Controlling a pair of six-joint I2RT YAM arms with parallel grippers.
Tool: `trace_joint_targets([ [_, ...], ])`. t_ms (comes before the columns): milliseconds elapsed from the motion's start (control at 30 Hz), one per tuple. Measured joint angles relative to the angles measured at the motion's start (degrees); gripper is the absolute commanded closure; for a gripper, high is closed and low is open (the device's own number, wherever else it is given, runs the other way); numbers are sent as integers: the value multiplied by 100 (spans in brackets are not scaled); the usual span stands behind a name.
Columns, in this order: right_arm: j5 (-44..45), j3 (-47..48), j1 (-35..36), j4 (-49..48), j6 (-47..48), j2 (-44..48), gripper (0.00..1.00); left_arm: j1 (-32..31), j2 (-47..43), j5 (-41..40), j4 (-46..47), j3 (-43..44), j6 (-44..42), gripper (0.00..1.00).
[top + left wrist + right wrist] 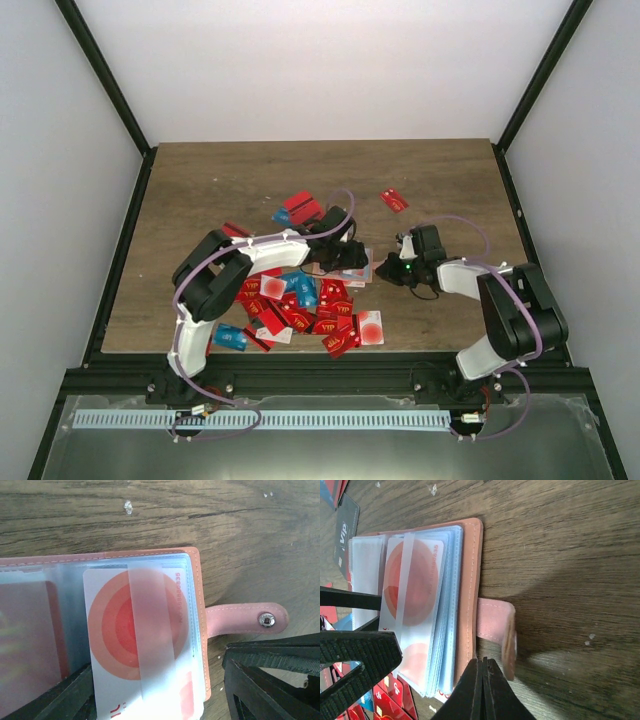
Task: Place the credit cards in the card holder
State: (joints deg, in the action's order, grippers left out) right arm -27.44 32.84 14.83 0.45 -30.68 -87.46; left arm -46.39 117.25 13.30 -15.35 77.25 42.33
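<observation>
The card holder (470,580) lies open on the wood, a tan-pink cover with clear plastic sleeves and a snap strap (250,620). A white credit card with a red circle (135,630) sits in the top sleeve. My left gripper (160,700) is open, one finger on each side of that card and clear of it. My right gripper (482,662) is shut, its tips resting against the holder's cover edge beside the strap. In the top view the left (345,255) gripper is over the holder (365,268), the right one just off its right edge.
A heap of mostly red credit cards (300,300) lies left of and in front of the holder. Two red cards (300,208) lie behind it, and a single red one (394,200) at the back right. A dark grey card (345,530) lies nearby.
</observation>
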Motion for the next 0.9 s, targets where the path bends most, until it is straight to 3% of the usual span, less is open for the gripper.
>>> trace_joint_targets([
  [300, 2, 0, 0, 111, 7, 179, 99, 0, -83, 17, -247, 7, -278, 22],
  [700, -46, 11, 0, 181, 22, 337, 98, 2, -251, 131, -745, 55, -595, 1],
  [833, -103, 13, 0, 195, 22, 387, 98, 15, -393, 136, -944, 66, -717, 1],
  [900, -157, 13, 0, 195, 20, 402, 98, 26, -470, 122, -1036, 87, -800, 10],
])
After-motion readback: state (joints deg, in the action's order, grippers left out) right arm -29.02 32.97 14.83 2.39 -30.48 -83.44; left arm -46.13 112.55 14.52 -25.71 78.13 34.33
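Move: The card holder lies open just under the left hand, its middle about 5 cm to the left, 1 cm ahead and 2 cm down; the red-circle card in its right pocket is almost straight below, about 1 cm left and 1 cm ahead. The snap strap sticks out some 5 cm to the right and 2 cm ahead, and the nearest red cards lie about 7 cm back and 7 cm left. From the right hand the holder's middle is about 9 cm left and 2 cm ahead. A finger of the left hand, on the holder beside the pocketed card, draws the holder back and to the left as the hand eases some 2 cm each way, then comes free with a quickening rise of about 2 cm. Its half-open fingers spread fully and the wrist turns slightly clockwise. The right hand, fingers still shut, rises straight up about 2 cm by the holder's right edge. ##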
